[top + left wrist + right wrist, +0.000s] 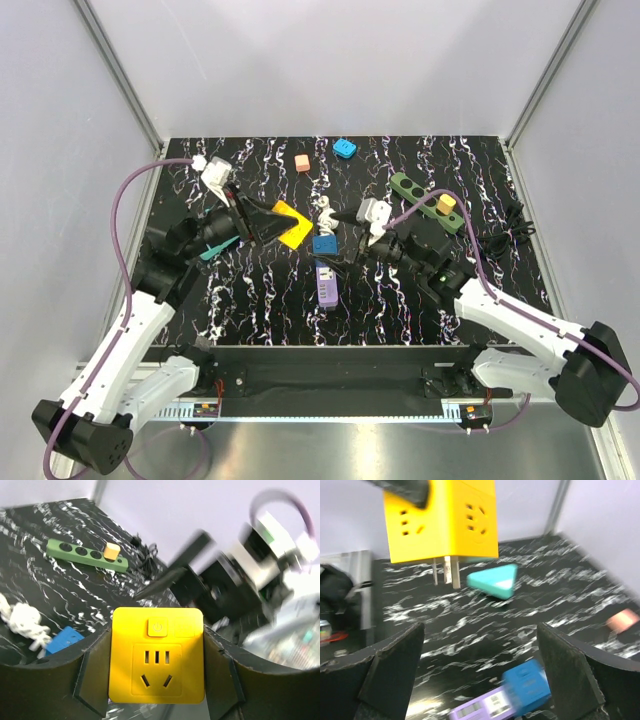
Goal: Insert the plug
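The plug is a yellow cube adapter (292, 226) with socket holes on its faces and metal prongs (447, 572) underneath. My left gripper (157, 665) is shut on it, one finger on each side, holding it above the black marbled table. In the right wrist view the yellow cube (445, 520) hangs at the top left. My right gripper (338, 238) stands open with nothing between its fingers, just right of the cube and over a blue block (324, 243). A green power strip (425, 200) with a tan plug (446, 204) in it lies at the back right.
A purple strip (327, 283) lies near the blue block (527, 685). A teal triangle (495, 580) sits beyond the cube. An orange block (302, 162) and a blue block (345, 148) lie at the back, a white piece (325, 212) mid-table, and a black cable (510, 225) at the right.
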You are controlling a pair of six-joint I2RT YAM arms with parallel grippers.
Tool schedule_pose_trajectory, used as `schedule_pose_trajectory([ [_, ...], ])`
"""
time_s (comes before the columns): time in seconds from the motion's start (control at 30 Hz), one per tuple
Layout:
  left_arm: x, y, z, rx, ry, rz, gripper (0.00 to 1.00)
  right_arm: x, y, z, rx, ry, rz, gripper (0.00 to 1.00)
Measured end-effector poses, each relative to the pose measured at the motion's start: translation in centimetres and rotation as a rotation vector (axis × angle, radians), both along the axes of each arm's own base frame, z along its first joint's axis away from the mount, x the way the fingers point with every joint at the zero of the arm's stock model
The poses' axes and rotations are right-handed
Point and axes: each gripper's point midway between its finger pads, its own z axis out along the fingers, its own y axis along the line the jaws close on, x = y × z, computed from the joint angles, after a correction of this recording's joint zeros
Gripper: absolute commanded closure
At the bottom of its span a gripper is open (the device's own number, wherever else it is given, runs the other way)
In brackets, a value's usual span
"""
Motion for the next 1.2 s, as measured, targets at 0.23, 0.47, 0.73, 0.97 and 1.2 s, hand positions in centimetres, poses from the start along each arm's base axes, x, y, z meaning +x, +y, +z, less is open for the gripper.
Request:
schedule_pose_trajectory([
  [0.23,1.8,0.9,1.6,-0.199,0.174,0.156,1.0,0.3,-0.3,3.4,0.065,-0.269,-0.023,0.0],
  [0.47,1.9,0.9,2.1,-0.31,0.253,0.176,1.0,-0.2,1.5,5.6,0.105,-0.381,0.037,0.0],
  [0.73,1.5,0.7,1.7,-0.359,0.293,0.159,1.0,-1.3,5.0,6.3,0.114,-0.467,0.102,0.0],
  [0.97,0.9,0.3,1.9,-0.353,0.289,0.122,0.87,0.0,5.5,6.5,0.111,-0.51,0.042,0.72],
  [1.2,0.6,-0.1,1.1,-0.297,0.265,0.065,0.49,0.0,5.2,5.9,0.05,-0.554,0.035,1.0],
])
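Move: The yellow plug is already between my left hand's fingers, practically at the hand point, with its prongs showing underneath. From my open right hand it lies about 6 cm to the left and some 5 cm higher, neither ahead nor back. Down on the table, about 17 cm below my right hand, the blue box is roughly 9 cm ahead and 2 cm left, and the purple socket strip is some 2 cm back and 1 cm left. I bring my right hand up about 6 cm, then left about 5 cm to the yellow plug, tipping its fingers upward some 30 degrees on the way, and close them from wide open until they pinch the plug's sides. Meanwhile my left hand keeps its grip almost in place, rolling the plug roughly 20 degrees, counter-clockwise seen from behind along its fingers. ##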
